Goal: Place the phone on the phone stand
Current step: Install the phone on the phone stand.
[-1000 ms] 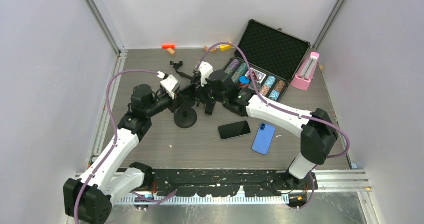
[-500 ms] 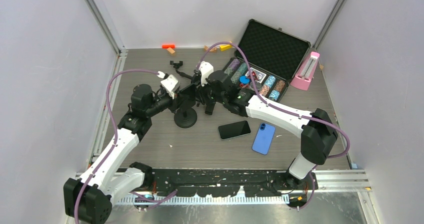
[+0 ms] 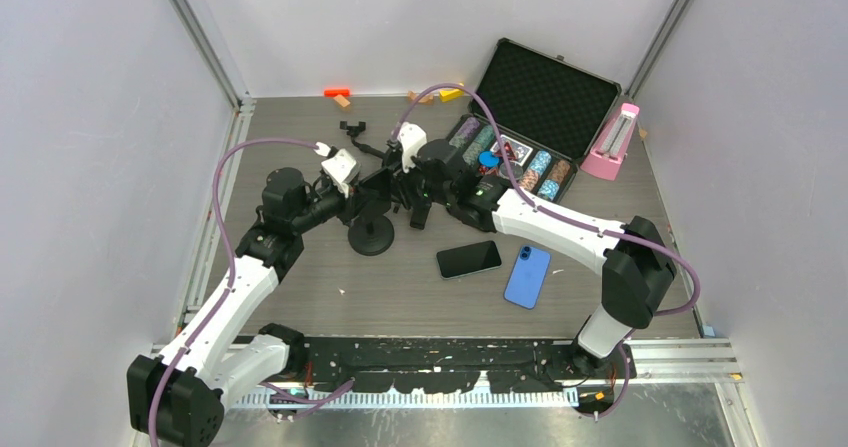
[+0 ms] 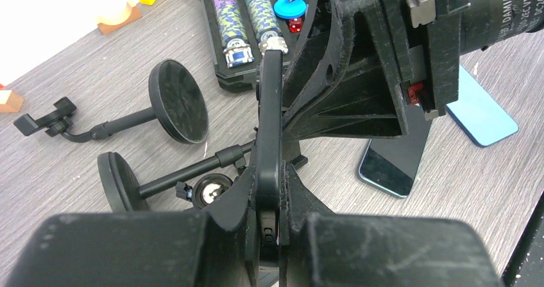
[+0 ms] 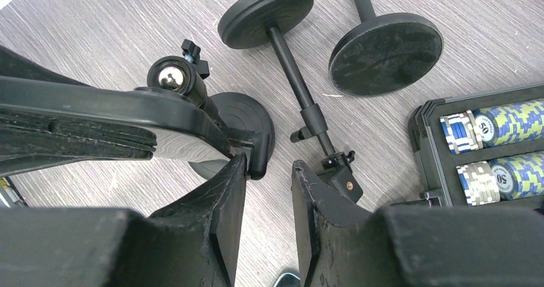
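Note:
My left gripper (image 4: 271, 171) is shut on the edge of a thin black phone (image 4: 269, 107), holding it above the table. The phone (image 5: 160, 104) hangs over the upright phone stand (image 3: 370, 237), whose chrome ball head (image 5: 170, 78) sits just behind it above the round base (image 5: 247, 117). My right gripper (image 5: 268, 163) is open at the phone's far end. Its left fingertip (image 5: 238, 165) is against the phone's corner, and the gap between the fingers is empty. From above, both grippers meet over the stand, the left (image 3: 356, 195) and the right (image 3: 405, 193).
A black phone (image 3: 468, 259) and a blue phone (image 3: 527, 276) lie flat in front of the stand. Two spare stands (image 5: 301, 94) (image 5: 385, 43) lie on their sides behind it. An open case of poker chips (image 3: 520, 157), a pink object (image 3: 612, 142) and small blocks (image 3: 337, 93) sit at the back.
The right gripper's fingers have spread apart from the phone's end. The left gripper keeps its hold, and neither arm has moved much.

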Robot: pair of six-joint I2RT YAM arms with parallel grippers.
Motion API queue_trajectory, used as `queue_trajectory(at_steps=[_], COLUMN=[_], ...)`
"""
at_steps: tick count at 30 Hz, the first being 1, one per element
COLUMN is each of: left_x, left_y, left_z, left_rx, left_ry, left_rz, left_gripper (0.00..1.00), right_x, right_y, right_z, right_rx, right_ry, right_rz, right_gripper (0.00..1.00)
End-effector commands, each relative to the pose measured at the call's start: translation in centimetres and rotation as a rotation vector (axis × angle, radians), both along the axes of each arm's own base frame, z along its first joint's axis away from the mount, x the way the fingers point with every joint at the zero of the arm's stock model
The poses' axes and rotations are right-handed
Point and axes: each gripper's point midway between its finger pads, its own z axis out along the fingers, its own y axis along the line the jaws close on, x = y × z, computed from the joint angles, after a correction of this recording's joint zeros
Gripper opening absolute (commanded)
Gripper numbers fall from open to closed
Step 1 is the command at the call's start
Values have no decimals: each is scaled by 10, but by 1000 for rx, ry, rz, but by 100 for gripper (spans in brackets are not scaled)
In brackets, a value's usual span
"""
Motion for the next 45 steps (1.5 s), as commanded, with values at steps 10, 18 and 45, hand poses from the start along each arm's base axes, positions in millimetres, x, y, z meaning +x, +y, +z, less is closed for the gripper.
queue_trajectory(at_steps=[10, 18, 45], left_x=[16, 10, -3], left_y=[82, 70, 70], left_z=[-81, -80, -46], left_rx=[309, 269, 233], left_ry=[161, 171, 136], left_rz=[310, 247, 249], left_gripper=[0, 0, 57], right_x=[-36, -36, -22], right_y=[-10, -9, -22], right_z=[-7, -5, -10], right_rx=[-92, -88, -113], right_ry=[56, 50, 33], right_rz=[157, 163, 141], right_gripper=[38, 38, 38])
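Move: The left hand, shut on the phone already seated in the phone stand's clamp, has the stand's round base about 2 cm ahead, 3 cm to its right and 17 cm below. For the right hand, half open close by the clamp, that base lies level, some 6 cm left and 17 cm below. Counted from the right hand, a lying stand's clamp is about 5 cm ahead, 6 cm right; its disc 14 cm ahead, 12 cm left. Leftward and forward, about 5 cm in one quick pull with a slight counter-clockwise turn, the left hand drags phone and stand together. It pauses, then spreads its fingers and lets go of the phone, easing a little left and back. Meanwhile the right hand backs off from the clamp and sinks, some 3 cm each way, its fingers staying half open, then drifts slightly right and forward. ##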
